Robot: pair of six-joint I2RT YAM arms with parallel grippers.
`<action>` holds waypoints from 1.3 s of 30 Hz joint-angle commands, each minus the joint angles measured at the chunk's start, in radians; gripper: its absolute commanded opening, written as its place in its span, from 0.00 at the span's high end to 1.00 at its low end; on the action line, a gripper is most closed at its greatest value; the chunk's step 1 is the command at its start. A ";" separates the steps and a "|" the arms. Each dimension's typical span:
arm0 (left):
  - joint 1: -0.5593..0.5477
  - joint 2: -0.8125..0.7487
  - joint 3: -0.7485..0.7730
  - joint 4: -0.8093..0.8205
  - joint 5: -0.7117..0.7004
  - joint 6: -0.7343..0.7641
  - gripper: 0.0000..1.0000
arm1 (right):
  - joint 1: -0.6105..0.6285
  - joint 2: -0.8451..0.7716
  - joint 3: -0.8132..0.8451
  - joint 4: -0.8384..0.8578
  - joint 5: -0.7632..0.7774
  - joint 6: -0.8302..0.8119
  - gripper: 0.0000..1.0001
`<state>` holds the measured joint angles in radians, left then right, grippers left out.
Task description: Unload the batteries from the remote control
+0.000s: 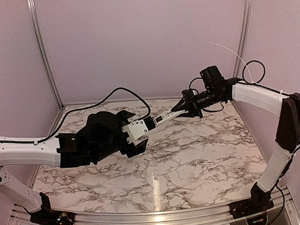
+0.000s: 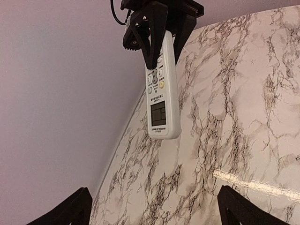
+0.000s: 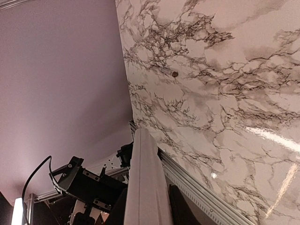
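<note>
The remote control [image 1: 165, 116] is a slim white bar held in the air over the table's back half. My right gripper [image 1: 184, 108] is shut on its button end. In the left wrist view the remote control [image 2: 161, 101] hangs with its display and buttons facing the camera, the right gripper [image 2: 159, 33] clamping its top. My left gripper [image 2: 157, 211] is open, its two fingertips wide apart below the free end and not touching it. In the right wrist view the remote's edge [image 3: 147, 183] sits between the right gripper's [image 3: 149, 208] fingers. A small slim cylinder [image 3: 169, 72], apparently one of the batteries, lies on the table.
The marble-patterned table [image 1: 194, 161] is ringed by an aluminium frame [image 1: 157, 215] and pale purple walls. The left gripper [image 1: 141, 132] and its bulky black wrist [image 1: 97, 136] hover over the table's left centre. Black cables [image 1: 112, 94] trail behind both arms.
</note>
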<state>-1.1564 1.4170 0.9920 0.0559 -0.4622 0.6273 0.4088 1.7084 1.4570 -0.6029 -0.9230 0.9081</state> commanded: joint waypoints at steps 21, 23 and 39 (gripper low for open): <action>-0.032 0.112 0.022 0.262 -0.049 0.275 0.13 | 0.175 -0.182 -0.119 0.187 -0.004 0.401 0.96; -0.032 0.104 0.004 0.287 -0.036 0.272 0.15 | 0.190 -0.178 -0.099 0.176 0.011 0.420 0.96; -0.032 0.049 -0.075 0.398 -0.006 0.357 0.41 | 0.317 -0.180 -0.045 0.183 0.137 0.534 0.98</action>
<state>-1.1839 1.5078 0.9424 0.4072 -0.4866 0.9657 0.6918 1.5383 1.3705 -0.4305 -0.8562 1.3640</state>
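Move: The remote control, held at its far end by the right gripper, has its display end pointing at the left gripper. Its middle is about 12 cm ahead of the left hand and 12 cm to its right, at nearly the same height. The right gripper's fingers are some 15 cm ahead of the left hand and 17 cm to its right. Counted from the right hand, the remote's middle is around 5 cm to the left and slightly lower. Keep the right gripper shut on the remote control and carry it back about 10 cm and left some 7 cm, rising as it goes, so the display end enters the gap between the left fingers. Ease the wide-open left gripper 3 cm right to meet it, then hold it nearly in place, tilt its fingers up some 15 degrees and close them partway around the remote. ##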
